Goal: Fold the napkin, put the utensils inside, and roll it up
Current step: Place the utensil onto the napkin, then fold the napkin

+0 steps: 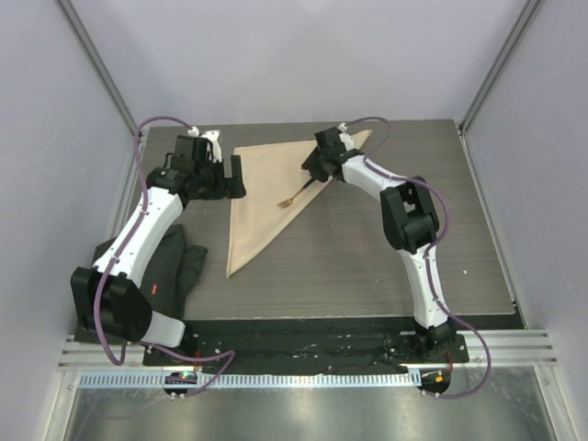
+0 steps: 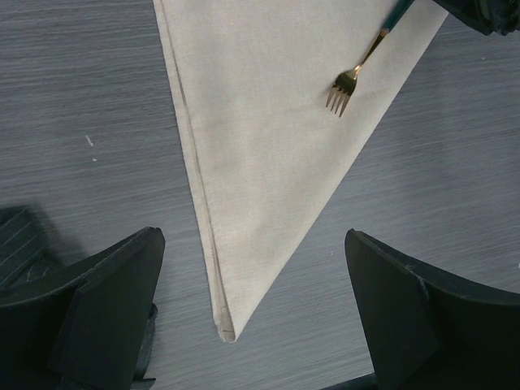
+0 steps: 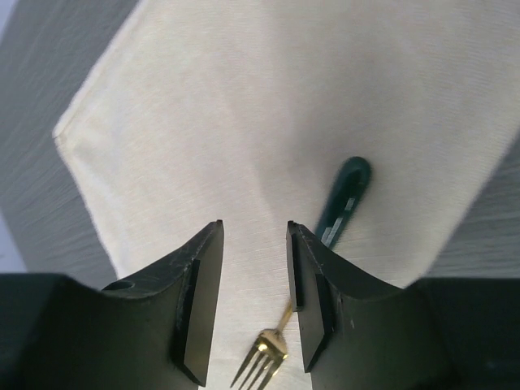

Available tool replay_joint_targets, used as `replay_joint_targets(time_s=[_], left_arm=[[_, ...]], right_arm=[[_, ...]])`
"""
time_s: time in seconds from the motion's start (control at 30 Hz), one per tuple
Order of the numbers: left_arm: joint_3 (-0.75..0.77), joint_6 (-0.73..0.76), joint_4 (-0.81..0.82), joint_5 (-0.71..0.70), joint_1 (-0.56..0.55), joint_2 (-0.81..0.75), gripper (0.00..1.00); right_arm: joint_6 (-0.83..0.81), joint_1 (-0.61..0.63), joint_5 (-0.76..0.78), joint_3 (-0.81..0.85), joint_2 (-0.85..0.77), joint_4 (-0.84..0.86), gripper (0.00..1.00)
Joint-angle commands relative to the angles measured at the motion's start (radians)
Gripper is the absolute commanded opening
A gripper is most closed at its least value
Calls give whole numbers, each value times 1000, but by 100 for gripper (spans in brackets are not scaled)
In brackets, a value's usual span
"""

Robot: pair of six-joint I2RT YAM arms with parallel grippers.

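The beige napkin [image 1: 262, 197] lies folded in a triangle on the table, its long tip pointing to the near side. A fork [image 1: 296, 195] with a dark green handle and gold tines lies on its right part. My right gripper [image 1: 310, 171] hovers just above the fork, open and empty. In the right wrist view the fork's handle [image 3: 345, 199] lies outside the right finger and the tines [image 3: 262, 361] show between the fingers of the gripper [image 3: 254, 231]. My left gripper [image 1: 227, 176] is open and empty at the napkin's left edge. In the left wrist view the napkin's tip [image 2: 231, 321] lies between the wide-open fingers [image 2: 114, 292].
A dark grey ribbed cloth [image 1: 175, 266] lies crumpled at the table's near left, under the left arm; it also shows in the left wrist view [image 2: 20, 244]. Grey walls enclose the table on three sides. Bare tabletop [image 1: 386, 266] lies to the right of the napkin.
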Motion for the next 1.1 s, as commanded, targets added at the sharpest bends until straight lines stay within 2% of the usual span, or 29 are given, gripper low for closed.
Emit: replay_joint_targets(time_s=[0.0,0.27,0.4,0.5,0.7,1.07], left_arm=[[40,-2,4,16,-3,-24,100],[36,-16,18,54,-3,-34,100],[36,-13,16,45,-3,-36,100],[36,-11,16,40,-3,-30,100],[36,-10,13,37,-5,-25,100],[39,-4,9,25,-3,-5,100]], right_arm=[[-84,-4,-143,-47,-139,221,45],[-147,-139,-220,-218,-252,280,45],[-158,-211,-288,-348,-283,384,45],[-169,-257,-308,-385,-279,403,49],[-153,-329,-342,-391,-217,412,49],[-89,-360,-401,-350,-55,487,49]])
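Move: The right hand hovers, fingers about half open, just over the fork it has laid down; the fork's middle is some 3 cm back, 1 cm left and 3 cm below. The stretch of the napkin's diagonal edge it goes for lies about 14 cm right, 4 cm ahead and 4 cm below. The napkin's far right tip is roughly 13 cm ahead and 19 cm right. From the left hand that edge is some 33 cm right, 14 cm ahead and 18 cm below. Towards the napkin's diagonal edge near its far right tip, the empty right hand goes in an arc: up about 7 cm off the fork, then some 15 cm to the right, sinking low beside the edge and still going down. The fingertips tip up by roughly 10 degrees on the way and partly come back, the hand's left side rises a little, and the fingers stay half open; no contact with the cloth can be made out. ##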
